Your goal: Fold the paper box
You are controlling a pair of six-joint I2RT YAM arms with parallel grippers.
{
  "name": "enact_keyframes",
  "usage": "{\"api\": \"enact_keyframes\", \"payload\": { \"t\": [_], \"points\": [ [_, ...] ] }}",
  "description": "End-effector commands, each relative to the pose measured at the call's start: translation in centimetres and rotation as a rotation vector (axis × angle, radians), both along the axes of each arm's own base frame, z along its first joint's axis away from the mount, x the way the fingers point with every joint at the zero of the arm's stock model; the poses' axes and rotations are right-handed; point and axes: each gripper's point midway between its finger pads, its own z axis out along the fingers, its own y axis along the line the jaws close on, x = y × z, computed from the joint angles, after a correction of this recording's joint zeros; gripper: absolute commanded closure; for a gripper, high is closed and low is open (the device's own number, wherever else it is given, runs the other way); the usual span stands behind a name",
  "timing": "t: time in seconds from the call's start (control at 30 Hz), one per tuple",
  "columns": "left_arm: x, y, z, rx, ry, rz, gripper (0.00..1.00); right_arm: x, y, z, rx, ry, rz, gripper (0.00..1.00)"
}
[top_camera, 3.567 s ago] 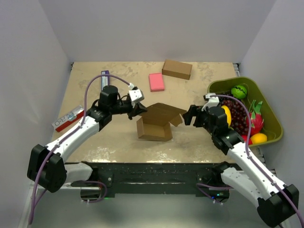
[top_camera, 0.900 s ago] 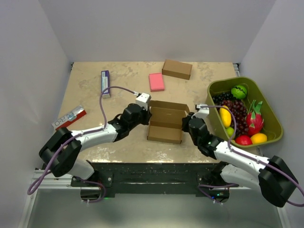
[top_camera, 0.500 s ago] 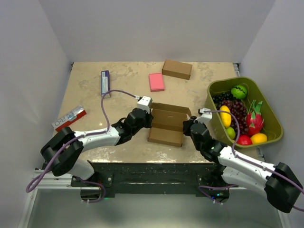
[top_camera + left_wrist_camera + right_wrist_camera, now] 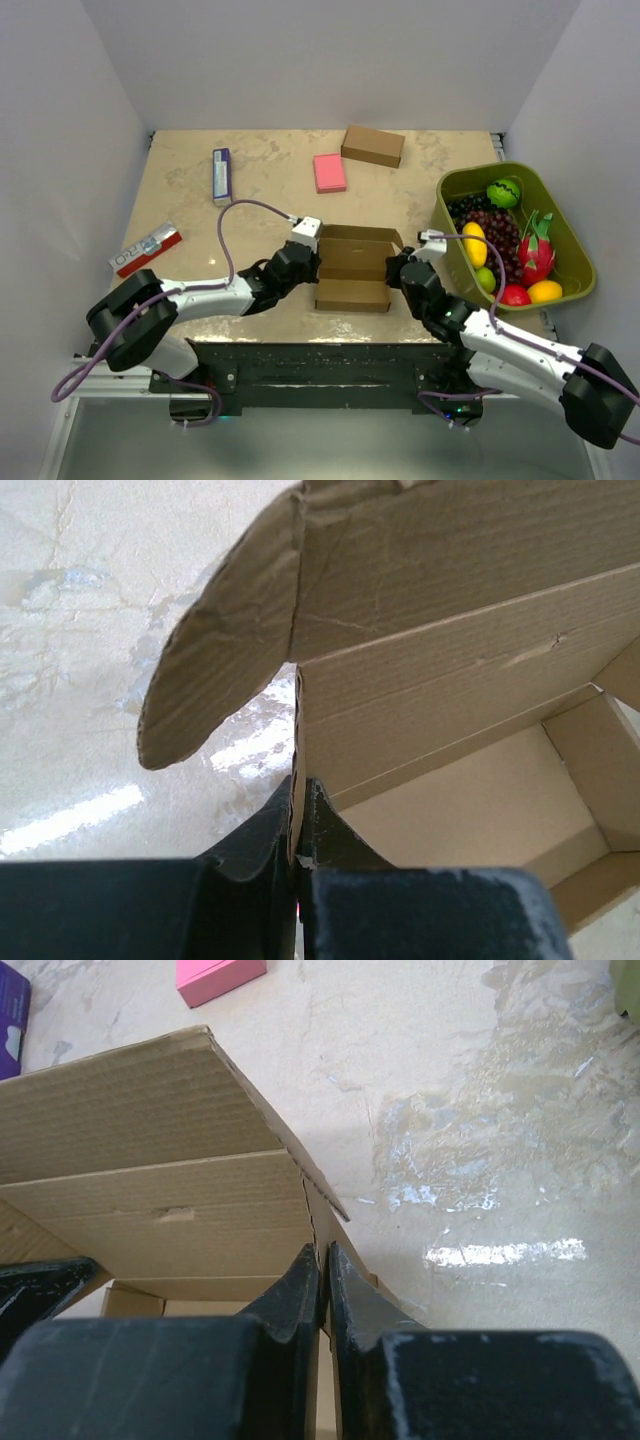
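The paper box [image 4: 352, 268], plain brown cardboard, stands open-topped near the table's front middle, its lid flap raised at the back. My left gripper [image 4: 314, 262] is shut on the lid's left side flap, one finger inside and one outside; a rounded side flap [image 4: 215, 650] sticks out to the left. My right gripper [image 4: 393, 268] is shut on the right side flap in the same way. In the right wrist view the paper box [image 4: 150, 1170] shows its lid panel leaning over the inside.
A ready-made brown box [image 4: 373, 146] and a pink block [image 4: 329, 172] lie at the back. A purple packet [image 4: 221, 175] and a red-and-white packet [image 4: 146, 248] lie to the left. At the right stands a green bin [image 4: 560, 215] of toy fruit.
Both grippers have moved in from either side and now pinch the lid's two side flaps. The box has slid toward the front edge and squared up.
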Motion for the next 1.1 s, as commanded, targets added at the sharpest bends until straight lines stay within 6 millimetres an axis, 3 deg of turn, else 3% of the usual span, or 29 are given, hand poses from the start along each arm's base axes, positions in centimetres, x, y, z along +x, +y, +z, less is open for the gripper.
{"api": "enact_keyframes", "payload": {
  "t": [0.0,0.3,0.47,0.5,0.57,0.63,0.7,0.73,0.83,1.07],
  "points": [
    [0.2,-1.0,2.4,0.002,-0.075,-0.051,0.97,0.4,2.5,1.1,0.058,-0.026,0.059,0.96],
    [5.6,0.2,5.9,0.061,-0.227,0.005,1.00,4.0,5.0,4.5,0.025,-0.142,0.053,0.99],
    [6.9,-0.1,7.1,0.055,-0.292,-0.025,0.96,5.9,5.6,6.3,0.015,-0.207,0.015,1.00],
    [7.3,0.0,7.2,0.050,-0.302,-0.025,0.93,6.1,5.8,5.8,0.003,-0.202,0.011,1.00],
    [7.3,0.0,6.6,0.053,-0.286,-0.044,0.77,6.5,5.7,5.8,0.000,-0.212,-0.011,1.00],
    [7.5,0.4,6.3,0.052,-0.272,-0.048,0.53,6.7,5.7,4.9,-0.010,-0.204,-0.020,1.00],
    [7.2,1.0,6.1,0.054,-0.268,-0.047,0.41,6.7,5.8,4.4,-0.011,-0.198,-0.019,1.00],
    [6.9,1.1,6.7,0.043,-0.278,-0.050,0.30,6.7,5.8,3.9,-0.018,-0.190,-0.018,1.00],
    [6.4,2.1,7.4,0.036,-0.288,-0.066,0.16,6.7,5.8,3.9,-0.022,-0.194,-0.013,1.00],
    [6.4,5.0,8.9,-0.041,-0.266,-0.172,0.06,6.4,5.9,4.4,-0.037,-0.209,0.016,0.99]
  ]
}}
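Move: Both hands already pinch the paper box by its two sides. Its middle lies about 8 cm right, 1 cm nearer and 4 cm below the left hand, and about 8 cm left, 2 cm nearer and 5 cm below the right. From the left hand, the pink box is some 22 cm ahead and 3 cm right; the small brown carton is about 28 cm ahead and 13 cm right. The green bin's middle sits roughly 8 cm ahead and 27 cm right of the right hand. Forward and leftward, both hands carry the pinched box farther out, towards the pink box: each goes about 6 cm forward and 3 to 5 cm left, the right dipping first. The left fingers then open wide, letting go of the box's left side, and that hand rises with its fingers tipping up; the right keeps its pinch. ##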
